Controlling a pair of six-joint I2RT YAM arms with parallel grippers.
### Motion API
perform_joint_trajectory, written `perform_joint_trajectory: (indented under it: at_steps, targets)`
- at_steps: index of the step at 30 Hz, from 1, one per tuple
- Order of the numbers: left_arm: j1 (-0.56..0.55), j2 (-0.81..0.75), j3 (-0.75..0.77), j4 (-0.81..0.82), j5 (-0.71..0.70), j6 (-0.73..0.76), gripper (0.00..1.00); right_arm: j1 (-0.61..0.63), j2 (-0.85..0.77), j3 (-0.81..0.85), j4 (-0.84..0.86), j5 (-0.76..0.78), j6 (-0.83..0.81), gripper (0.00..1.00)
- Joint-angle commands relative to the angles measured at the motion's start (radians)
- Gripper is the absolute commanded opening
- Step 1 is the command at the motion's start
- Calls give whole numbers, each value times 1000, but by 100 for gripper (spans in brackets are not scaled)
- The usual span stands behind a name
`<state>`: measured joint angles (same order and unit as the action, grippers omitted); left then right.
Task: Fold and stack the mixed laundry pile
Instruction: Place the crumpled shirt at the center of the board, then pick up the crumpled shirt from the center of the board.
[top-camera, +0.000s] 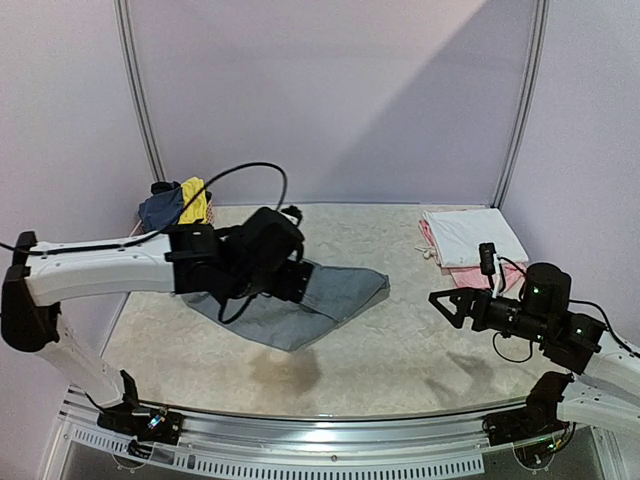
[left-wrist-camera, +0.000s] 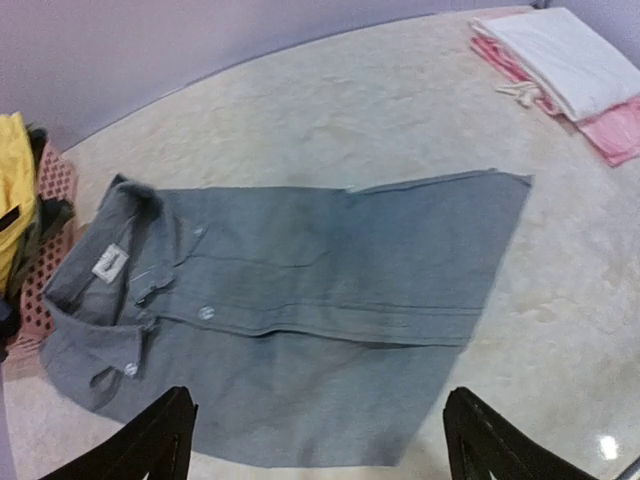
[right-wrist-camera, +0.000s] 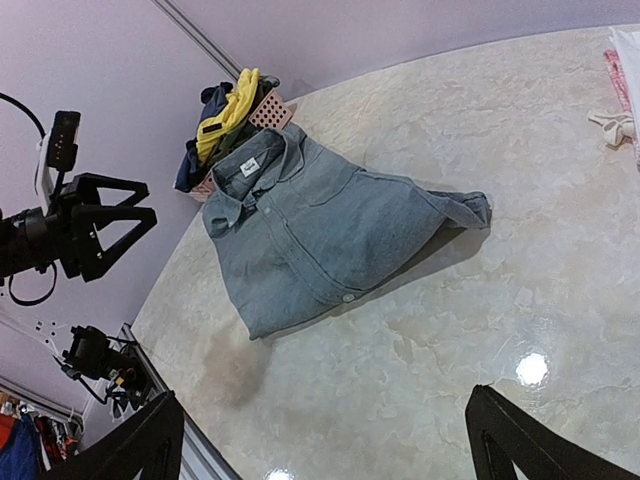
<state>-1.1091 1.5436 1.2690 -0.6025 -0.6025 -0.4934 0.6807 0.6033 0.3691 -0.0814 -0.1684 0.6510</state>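
Note:
A grey button shirt (top-camera: 325, 300) with a collar lies flat on the table, also seen in the left wrist view (left-wrist-camera: 300, 290) and the right wrist view (right-wrist-camera: 310, 215). My left gripper (left-wrist-camera: 318, 405) hangs open well above the shirt, holding nothing. The rest of the laundry pile, a yellow garment (top-camera: 193, 200) and a navy top (top-camera: 160, 210), sits in the basket at the back left. A folded white piece (top-camera: 472, 235) lies on a folded pink piece (top-camera: 475, 277) at the back right. My right gripper (top-camera: 445, 305) hovers open over bare table.
The pink lattice basket (left-wrist-camera: 52, 185) stands against the left wall, touching the shirt's collar side. Purple walls close the back and sides. A metal rail (top-camera: 330, 430) runs along the table's near edge.

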Motion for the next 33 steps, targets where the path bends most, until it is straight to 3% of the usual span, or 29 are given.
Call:
perform_joint_trajectory:
  at_steps: [1, 5, 10, 14, 20, 27, 33]
  targets:
    - [101, -105, -222, -27, -70, -130, 85, 5, 39, 8, 41, -26, 4, 99]
    - [193, -206, -373, 14, -69, -170, 82, 6, 97, 10, 72, -49, 5, 99]
    - [379, -305, -551, 173, 94, -175, 80, 23, 180, 25, 125, -70, 18, 99]
    - [464, -357, -645, 225, 75, -227, 78, 96, 242, 57, 123, -32, -1, 99]
    - [657, -429, -789, 419, 215, -247, 70, 189, 398, 135, 97, 23, -37, 99]
    - [857, -354, -857, 649, 364, -254, 60, 235, 520, 193, 87, 41, -56, 99]
    - [949, -158, -845, 844, 465, -236, 53, 238, 540, 197, 88, 46, -62, 99]
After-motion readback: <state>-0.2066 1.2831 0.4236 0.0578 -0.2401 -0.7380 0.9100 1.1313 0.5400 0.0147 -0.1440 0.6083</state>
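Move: The shirt's left sleeve, beside the basket, lies about 25 cm to the left of the left hand, 9 cm ahead and 20 cm below; the basket stands some 10 cm beyond that sleeve. The shirt's middle is nearly under that hand, about 4 cm ahead. From the right hand the shirt's right end is roughly 15 cm ahead, 16 cm left and 18 cm below, with the folded stack 26 cm ahead and 3 cm right. Heading for the shirt's left sleeve near the basket, the empty left hand sweeps about 30 cm left and sinks some 15 cm, edging forward late, while the wrist swings counter-clockwise, its left side dipping, and the wide-open fingers close to about half. The right hand, still wide open, first sinks, then travels some 9 cm left towards the shirt's right end, turning slightly counter-clockwise. ##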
